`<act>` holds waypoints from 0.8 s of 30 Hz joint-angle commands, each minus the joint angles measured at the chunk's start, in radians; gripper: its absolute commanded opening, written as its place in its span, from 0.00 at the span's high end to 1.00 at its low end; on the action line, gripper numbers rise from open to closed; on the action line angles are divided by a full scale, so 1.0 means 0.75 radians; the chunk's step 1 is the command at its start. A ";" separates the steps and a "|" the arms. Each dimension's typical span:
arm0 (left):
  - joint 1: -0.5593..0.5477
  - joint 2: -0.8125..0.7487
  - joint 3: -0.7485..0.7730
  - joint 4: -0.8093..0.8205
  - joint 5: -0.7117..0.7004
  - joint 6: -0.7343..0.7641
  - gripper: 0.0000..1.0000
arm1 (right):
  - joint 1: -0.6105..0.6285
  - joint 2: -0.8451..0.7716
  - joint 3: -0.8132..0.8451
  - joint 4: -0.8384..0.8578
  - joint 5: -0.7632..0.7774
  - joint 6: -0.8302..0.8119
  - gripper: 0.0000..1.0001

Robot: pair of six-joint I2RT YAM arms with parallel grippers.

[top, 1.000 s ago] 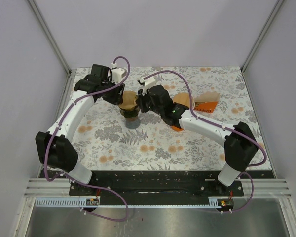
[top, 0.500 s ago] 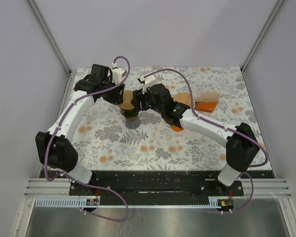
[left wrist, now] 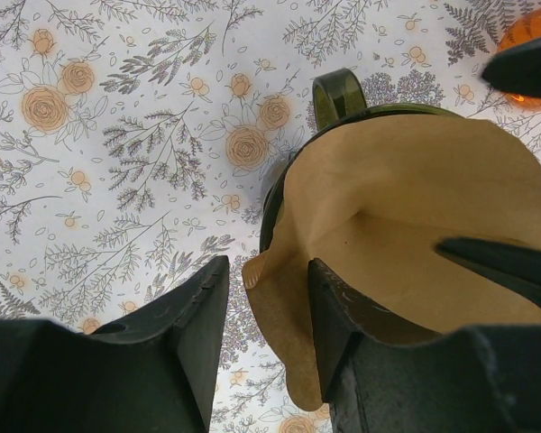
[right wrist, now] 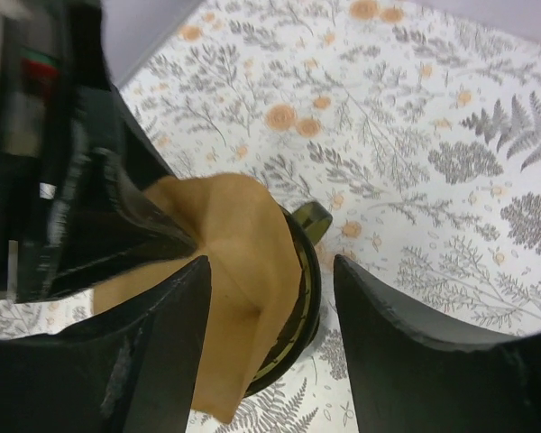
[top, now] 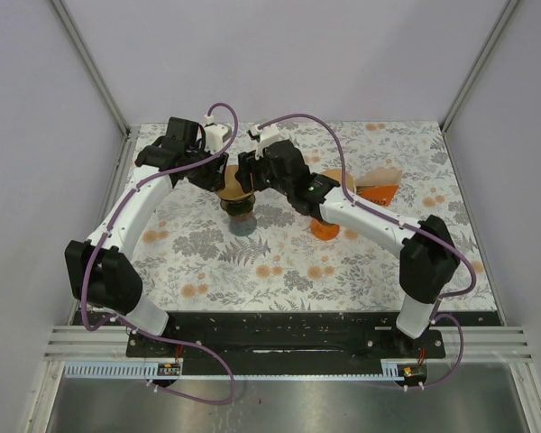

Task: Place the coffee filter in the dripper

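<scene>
The dark green dripper stands on a clear glass vessel on the flowered cloth, its handle pointing away from my left wrist. The brown paper coffee filter sits opened inside it, one flap hanging over the rim. My left gripper is open, one finger inside the filter and one outside, with the flap between them. My right gripper is open above the dripper's far side and astride the rim, holding nothing. In the top view both grippers meet over the filter.
An orange holder with more brown filters lies to the right at the back. A round orange thing sits partly under my right arm. The table's metal frame runs along the left and right sides.
My right gripper has opened and let go of the filter, which now rests in the dripper. The right arm has shifted a little toward the back left. The left arm has stayed still.
</scene>
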 commanded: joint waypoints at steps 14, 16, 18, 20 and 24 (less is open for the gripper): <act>0.002 -0.036 0.005 0.056 0.012 0.018 0.50 | -0.022 0.120 0.113 -0.139 -0.023 -0.002 0.37; 0.002 -0.046 0.028 0.056 0.004 0.020 0.46 | -0.022 0.105 0.117 -0.147 -0.023 -0.008 0.36; 0.002 -0.059 0.044 0.056 0.006 0.025 0.39 | -0.022 0.083 0.119 -0.152 -0.021 -0.016 0.34; 0.002 -0.067 0.068 0.046 0.004 0.029 0.35 | -0.024 0.052 0.119 -0.152 -0.021 -0.027 0.32; 0.002 -0.067 0.099 0.026 0.004 0.039 0.31 | -0.026 0.009 0.123 -0.152 -0.017 -0.043 0.30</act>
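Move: The coffee filter already stands in the green dripper on its glass carafe. From the right hand, the filter's middle is about 4 cm left, 1 cm ahead and 8 cm below. The dripper is level ahead, 4 cm left and 11 cm below, with the carafe beneath it, 3 cm left and 19 cm below. An orange-based pot stands 16 cm right, 1 cm back and 18 cm below. From the left hand, the filter is level ahead, about 4 cm right and 3 cm below. The right hand drops quickly, about 5.5 cm almost straight down onto the filter's right side, tipping its fingers a little further down (under 10 degrees), then holds there half open, with one finger over the filter's mouth and the other outside the dripper's rim. The left hand stays in place at the filter's left edge, one finger to each side of it, and late on spreads its fingers from under half to about two-thirds open. ##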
